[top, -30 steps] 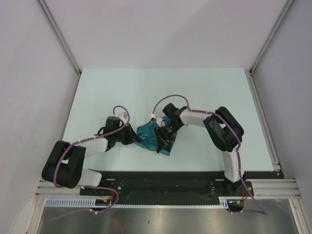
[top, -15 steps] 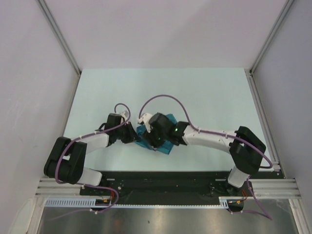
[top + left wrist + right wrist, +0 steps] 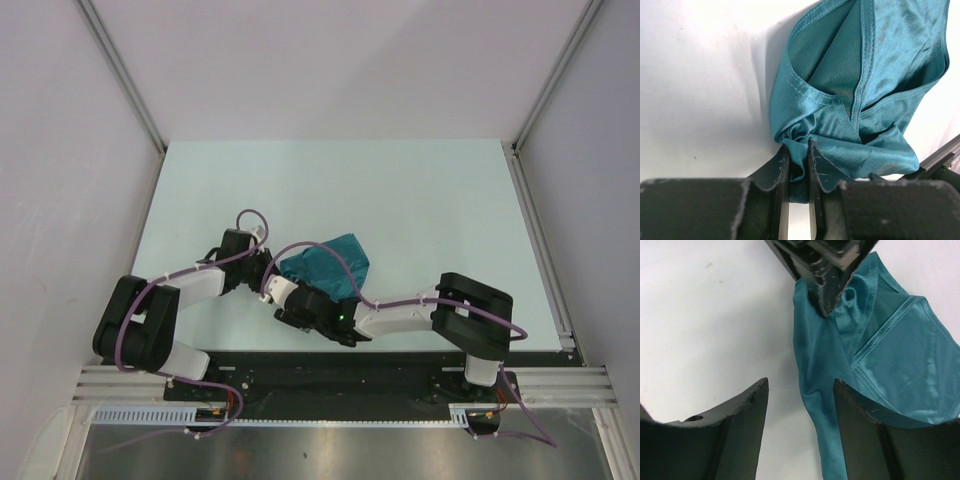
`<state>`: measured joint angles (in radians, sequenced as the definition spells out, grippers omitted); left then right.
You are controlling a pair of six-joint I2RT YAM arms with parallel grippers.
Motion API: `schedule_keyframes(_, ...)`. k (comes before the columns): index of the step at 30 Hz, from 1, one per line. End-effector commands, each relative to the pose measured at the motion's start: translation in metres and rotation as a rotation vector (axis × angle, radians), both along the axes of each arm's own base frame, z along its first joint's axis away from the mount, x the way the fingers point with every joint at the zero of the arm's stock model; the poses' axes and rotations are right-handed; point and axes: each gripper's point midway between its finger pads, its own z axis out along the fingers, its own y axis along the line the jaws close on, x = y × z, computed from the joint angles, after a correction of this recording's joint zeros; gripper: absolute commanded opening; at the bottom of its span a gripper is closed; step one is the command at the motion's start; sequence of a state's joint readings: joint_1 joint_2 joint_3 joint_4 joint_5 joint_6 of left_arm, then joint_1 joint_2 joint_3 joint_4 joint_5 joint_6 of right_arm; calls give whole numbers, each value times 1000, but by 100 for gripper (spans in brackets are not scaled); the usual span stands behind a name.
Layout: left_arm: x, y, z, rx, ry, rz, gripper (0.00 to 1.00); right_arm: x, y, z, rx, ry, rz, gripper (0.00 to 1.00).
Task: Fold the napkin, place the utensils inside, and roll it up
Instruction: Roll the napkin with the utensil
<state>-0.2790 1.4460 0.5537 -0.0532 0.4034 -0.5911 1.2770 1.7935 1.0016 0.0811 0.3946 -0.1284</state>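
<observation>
The teal napkin [image 3: 332, 262] lies crumpled and partly folded on the table, left of centre. My left gripper [image 3: 271, 273] is at its left corner, shut on a bunched fold of the napkin [image 3: 865, 95]; cloth fills the narrow gap at the left gripper [image 3: 798, 146]. My right gripper [image 3: 284, 294] sits low at the napkin's near left edge, open. In the right wrist view a hanging strip of napkin [image 3: 825, 405] runs between the spread fingers of the right gripper [image 3: 800, 383] without being pinched, with the left gripper [image 3: 827, 292] just beyond. The utensils are out of view.
The pale table [image 3: 430, 190] stretches behind and to the right of the napkin. The black base rail [image 3: 350, 365] runs along the near edge, just in front of my low right forearm [image 3: 400, 315]. Grey walls and metal posts enclose both sides.
My right arm has swung from over the napkin to its near left side, dropping low along the front edge. The napkin now shows uncovered and lies about where it was. The left gripper keeps its hold.
</observation>
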Motion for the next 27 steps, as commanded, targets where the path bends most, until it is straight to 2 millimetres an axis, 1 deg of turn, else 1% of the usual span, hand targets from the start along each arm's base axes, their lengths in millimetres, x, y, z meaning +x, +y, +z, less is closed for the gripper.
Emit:
schedule_keyframes(1, 4, 2, 1, 19, -8, -18, 12, 16, 3, 0, -2, -107, -54, 58)
schedule_keyframes(2, 4, 1, 2, 18, -6, -21, 12, 18, -1, -7, -24, -111, -69, 57)
schedule_keyframes(4, 4, 1, 2, 17, -7, -23, 12, 20, -4, -12, -43, -112, -78, 55)
schedule_keyframes(8, 5, 0, 3, 11, -8, -25, 12, 26, -19, -29, -99, -103, -136, 53)
schedule_keyframes(10, 5, -1, 4, 6, -11, -31, 12, 29, -23, -32, -109, -98, -157, 52)
schedule_keyframes(11, 5, -1, 4, 7, -9, -29, 12, 29, -27, -38, -127, -82, -171, 51)
schedule_keyframes(13, 6, -2, 6, 5, -11, -34, 12, 33, -33, -43, -144, -70, -190, 49)
schedule_keyframes(17, 8, -4, 7, -6, -18, -38, 13, 30, -38, -54, -158, -6, -188, 43)
schedule_keyframes(20, 9, -8, 11, -30, -34, -54, 17, 22, -36, -61, -152, 75, -132, 28)
schedule_keyframes(21, 10, -11, 14, -45, -43, -60, 25, 19, -34, -62, -147, 99, -113, 20)
schedule_keyframes(22, 14, -10, 18, -46, -53, -56, 33, 19, -32, -60, -128, 124, -103, 14)
schedule_keyframes(23, 15, -10, 20, -43, -61, -55, 41, 10, -33, -63, -135, 185, -71, 8)
schedule_keyframes(24, 21, -6, 23, -28, -77, -34, 60, 8, -31, -61, -122, 215, -57, 0)
schedule_keyframes(25, 27, -4, 32, -25, -102, -22, 67, 5, -32, -61, -104, 287, -45, 0)
schedule_keyframes(27, 34, 6, 39, -4, -129, 19, 76, 3, -32, -56, -80, 358, -36, 0)
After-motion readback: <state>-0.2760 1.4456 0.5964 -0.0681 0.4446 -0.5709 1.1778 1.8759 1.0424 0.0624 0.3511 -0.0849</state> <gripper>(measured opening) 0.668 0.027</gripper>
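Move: The napkin's near edge lies between and beyond the right hand's open fingers, about 3 cm ahead, 1 cm to its right and 3 cm below. The left gripper's pinched corner is some 6 cm ahead of the right hand and 3 cm to its left, the napkin's flat part roughly 9 cm ahead and 10 cm right. From the left hand, which still pinches that corner, the near edge lies about 3 cm back and 4 cm right. Right hand sinks, then reaches forward, about 3 cm each, and pinches the napkin's near edge; left lets go. ##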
